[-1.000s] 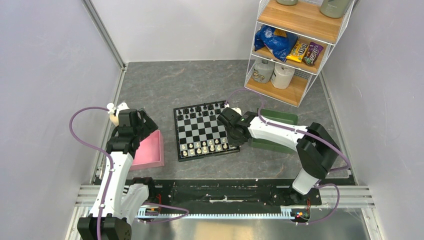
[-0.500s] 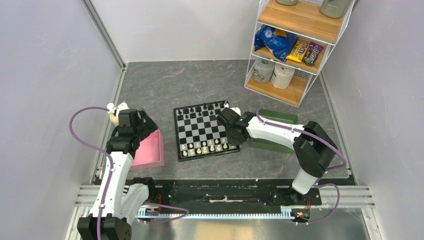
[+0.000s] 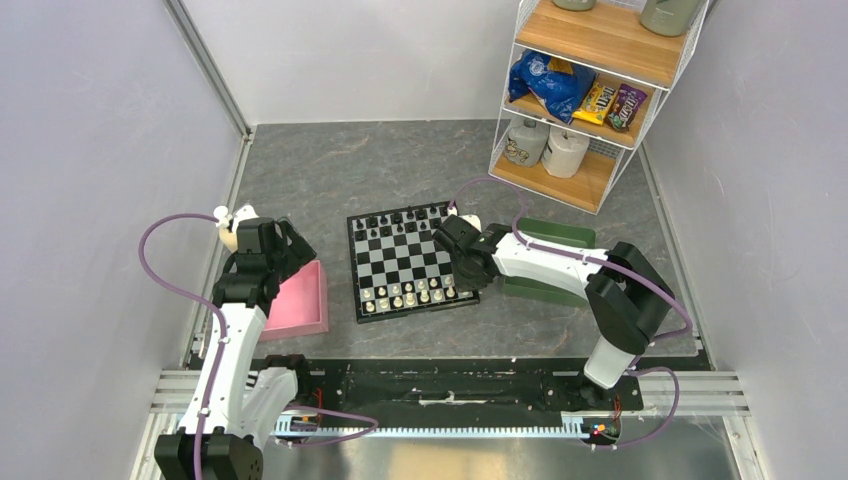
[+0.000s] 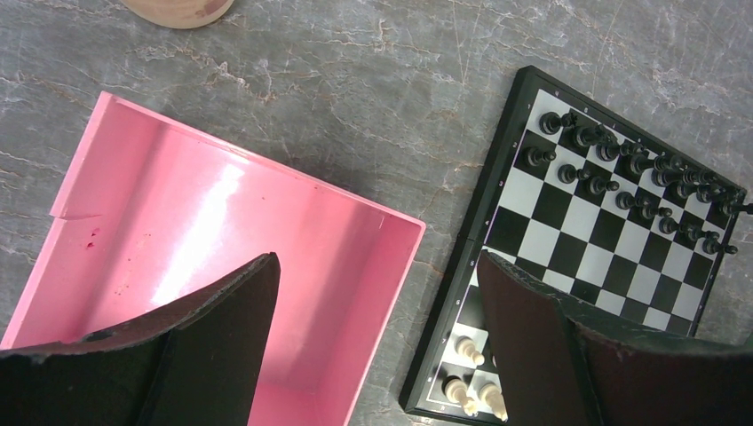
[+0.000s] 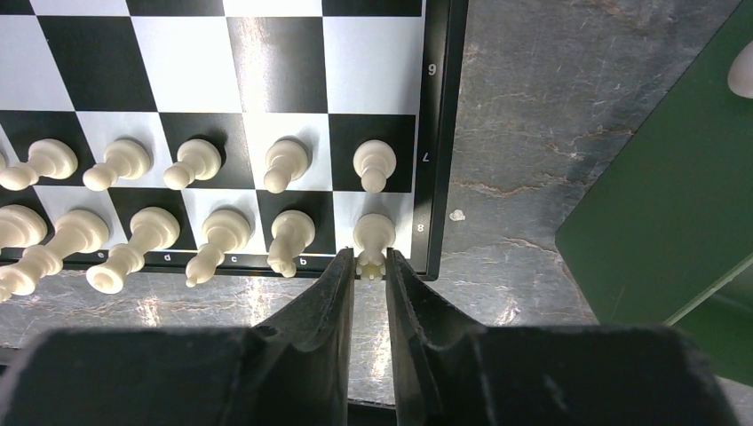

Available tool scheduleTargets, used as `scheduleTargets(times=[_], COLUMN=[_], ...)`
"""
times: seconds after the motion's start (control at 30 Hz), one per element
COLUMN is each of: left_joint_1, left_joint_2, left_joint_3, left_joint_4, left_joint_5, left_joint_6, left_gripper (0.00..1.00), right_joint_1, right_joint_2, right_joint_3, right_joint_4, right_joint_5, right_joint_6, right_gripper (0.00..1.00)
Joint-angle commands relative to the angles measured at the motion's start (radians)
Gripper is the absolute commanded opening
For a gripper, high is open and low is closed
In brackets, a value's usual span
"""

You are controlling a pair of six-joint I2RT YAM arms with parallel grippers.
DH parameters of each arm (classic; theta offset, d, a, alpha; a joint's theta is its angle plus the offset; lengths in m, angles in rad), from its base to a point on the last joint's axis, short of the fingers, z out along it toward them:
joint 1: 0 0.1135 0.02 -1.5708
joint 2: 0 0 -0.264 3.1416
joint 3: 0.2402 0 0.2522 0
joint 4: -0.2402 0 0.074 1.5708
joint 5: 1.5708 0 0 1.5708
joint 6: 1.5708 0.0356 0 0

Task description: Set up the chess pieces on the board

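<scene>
The board (image 3: 353, 270) lies mid-table, with black pieces (image 3: 400, 222) along its far rows and white pieces (image 3: 410, 295) along its near rows. In the right wrist view, a white rook (image 5: 373, 232) stands upright on the corner square of the board (image 5: 439, 133), beside a knight. My right gripper (image 5: 368, 257) flanks the rook's crown, its jaws only a sliver wider than the piece. My left gripper (image 4: 377, 262) hangs wide open and empty above the pink tray's (image 4: 178, 231) back end.
A green tray (image 3: 560, 235) sits right of the board, under my right arm; no chess piece shows in it. The pink tray (image 3: 300, 300) lies left of the board. A wire shelf (image 3: 590, 90) with snacks and jars stands at the back right.
My right gripper's jaws have eased slightly apart around the rook. The right arm has shifted a little. The left arm has not moved.
</scene>
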Motion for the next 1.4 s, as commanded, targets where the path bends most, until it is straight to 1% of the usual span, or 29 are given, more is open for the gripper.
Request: scheduleTargets(times=[0.0, 0.1, 0.2, 0.33, 0.57, 0.63, 0.73, 0.87, 0.93, 1.07, 1.13, 1.23, 1.37], left_joint_1=[0.004, 0.005, 0.005, 0.004, 0.005, 0.005, 0.004, 0.004, 0.004, 0.003, 0.004, 0.004, 0.005], left_joint_2=[0.000, 0.001, 0.002, 0.002, 0.006, 0.007, 0.005, 0.007, 0.006, 0.009, 0.012, 0.023, 0.035], left_joint_3=[0.020, 0.020, 0.020, 0.020, 0.020, 0.020, 0.020, 0.020, 0.021, 0.022, 0.021, 0.022, 0.029], left_joint_4=[0.031, 0.031, 0.031, 0.031, 0.032, 0.032, 0.033, 0.033, 0.032, 0.032, 0.032, 0.029, 0.020], left_joint_5=[0.011, 0.011, 0.013, 0.013, 0.018, 0.018, 0.019, 0.025, 0.025, 0.024, 0.028, 0.030, 0.025], left_joint_6=[0.020, 0.020, 0.020, 0.020, 0.021, 0.021, 0.021, 0.023, 0.025, 0.025, 0.025, 0.024, 0.023], left_gripper=[0.89, 0.89, 0.89, 0.89, 0.89, 0.89, 0.89, 0.89, 0.90, 0.92, 0.92, 0.93, 0.93], right_joint_1=[0.004, 0.004, 0.003, 0.003, 0.002, 0.002, -0.001, -0.028, -0.069, -0.214, -0.305, -0.474, -0.708], right_joint_2=[-0.006, -0.012, -0.023, -0.046, -0.122, -0.147, -0.180, -0.222, -0.246, -0.309, -0.349, -0.408, -0.483], right_joint_3=[0.014, 0.014, 0.017, 0.026, 0.056, 0.061, 0.067, 0.063, 0.054, 0.017, -0.009, -0.046, -0.106], right_joint_4=[0.020, 0.015, 0.008, -0.003, -0.030, -0.035, -0.047, -0.067, -0.072, -0.069, -0.063, -0.060, -0.027], right_joint_5=[0.008, 0.009, 0.010, 0.017, 0.068, 0.105, 0.188, 0.294, 0.308, 0.266, 0.236, 0.181, 0.046], right_joint_6=[0.006, 0.005, 0.005, 0.002, -0.005, -0.014, -0.027, -0.048, -0.058, -0.064, -0.067, -0.070, -0.070], right_gripper=[0.28, 0.34, 0.37, 0.39, 0.49, 0.55, 0.74, 0.95, 0.99, 0.99, 0.99, 0.99, 0.99])
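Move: The right fingers are still around the last white corner piece, already standing on the board's near right corner square, its middle about 2 cm below the hand. A white pawn stands roughly 3 cm ahead of this hand, and the next back-row piece about 3 cm to its left. The empty green tray's middle lies some 17 cm right and 7 cm ahead. From the left hand the corner piece is about 34 cm right, 3 cm back and 11 cm below. Staying in place at first, the right hand goes on opening its fingers around the corner piece, then lifts clear, tipping the fingers forward and up by nearly 20 degrees. As the rise of some 10 cm eases off, it swings fast to the right, about 20 cm, and 8 cm forward, off the board to above the green tray, turning clockwise with the fingers wide open. ##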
